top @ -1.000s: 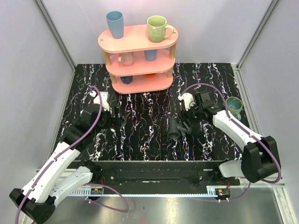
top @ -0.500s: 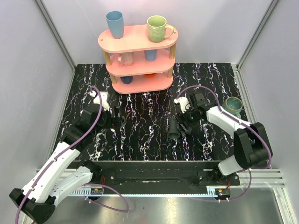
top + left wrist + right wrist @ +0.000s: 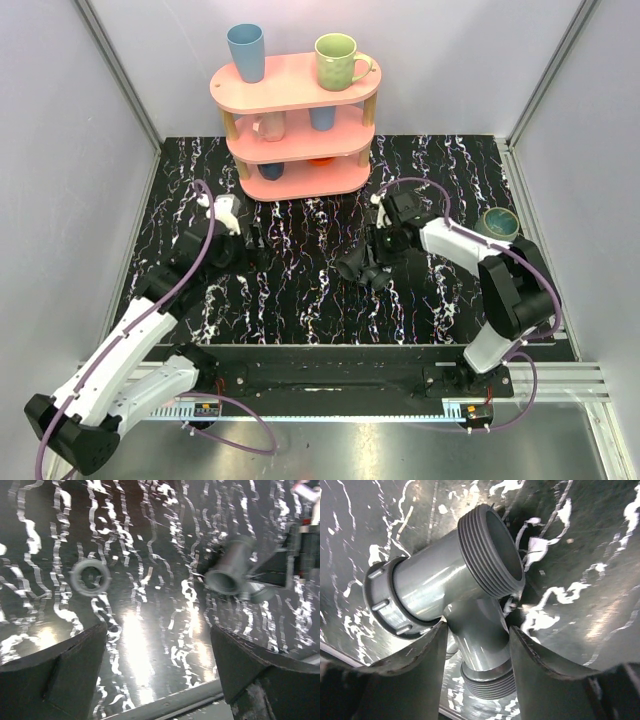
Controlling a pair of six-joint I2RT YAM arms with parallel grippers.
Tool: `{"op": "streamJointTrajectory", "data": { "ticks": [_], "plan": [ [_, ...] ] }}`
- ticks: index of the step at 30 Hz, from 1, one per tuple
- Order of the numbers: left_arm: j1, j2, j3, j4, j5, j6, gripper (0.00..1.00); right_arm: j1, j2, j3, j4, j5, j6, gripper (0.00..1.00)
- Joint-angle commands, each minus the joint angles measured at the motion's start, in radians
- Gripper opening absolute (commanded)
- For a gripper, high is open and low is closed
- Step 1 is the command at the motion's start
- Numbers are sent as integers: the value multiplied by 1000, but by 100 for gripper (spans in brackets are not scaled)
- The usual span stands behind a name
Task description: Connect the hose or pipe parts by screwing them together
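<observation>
A grey T-shaped pipe fitting (image 3: 435, 585) with threaded ends and a ribbed collar sits between the fingers of my right gripper (image 3: 477, 627), which is shut on its stem. In the top view the fitting (image 3: 354, 266) is at mid-table, just left of the right gripper (image 3: 380, 258). A loose grey ring part (image 3: 76, 579) lies flat on the marbled table. My left gripper (image 3: 157, 630) is open and empty, with the ring ahead on its left and the held fitting (image 3: 235, 560) ahead on its right. From above, the left gripper (image 3: 255, 243) is left of centre.
A pink three-tier shelf (image 3: 295, 85) stands at the back and carries a blue cup (image 3: 245, 50), a green mug (image 3: 338, 60) and smaller cups below. A teal mug (image 3: 500, 222) sits at the right edge. A black rail (image 3: 320, 365) runs along the near edge.
My right gripper swung left onto the T fitting and closed round its stem, and the fitting shifted left with it. The left gripper edged slightly right and narrowed a little.
</observation>
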Motion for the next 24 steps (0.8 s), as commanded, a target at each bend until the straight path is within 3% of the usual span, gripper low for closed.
{"op": "streamJointTrajectory", "data": {
  "ticks": [1,6,11,19,24],
  "plan": [
    [-2,43,-28,158,212,-146,87,122,-19,-7,47,144,423,59],
    [-4,170,-15,246,299,-160,84,262,-111,-74,171,130,603,68],
    [-13,291,-13,319,356,-172,78,263,-277,-159,233,152,707,71],
    [-45,494,5,447,386,-134,70,263,-443,-156,236,258,255,75],
    [-71,619,53,457,372,-99,61,262,-547,-203,269,293,175,75]
  ]
}}
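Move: The grey pipe tee is already between the right fingertips, its middle about 2 cm ahead, 2 cm left and 1 cm below. From the left hand, high and wide open, the tee lies about 7 cm ahead, 20 cm to the right and 17 cm below. The grey ring sits roughly 8 cm ahead, 2 cm left and 18 cm below that hand; the pink shelf stands some 26 cm ahead and 15 cm left of the right hand. Slide the tee left and back with the right gripper, which still has its branch, about 8 cm left and 6 cm back while turning clockwise; open the fingers, come free and lift about 11 cm. Meanwhile bring the left gripper some 12 cm right and 10 cm down towards the tee, drifting slightly forward, tipping its fingers about 20 degrees further down and partly closing them, without touching. ##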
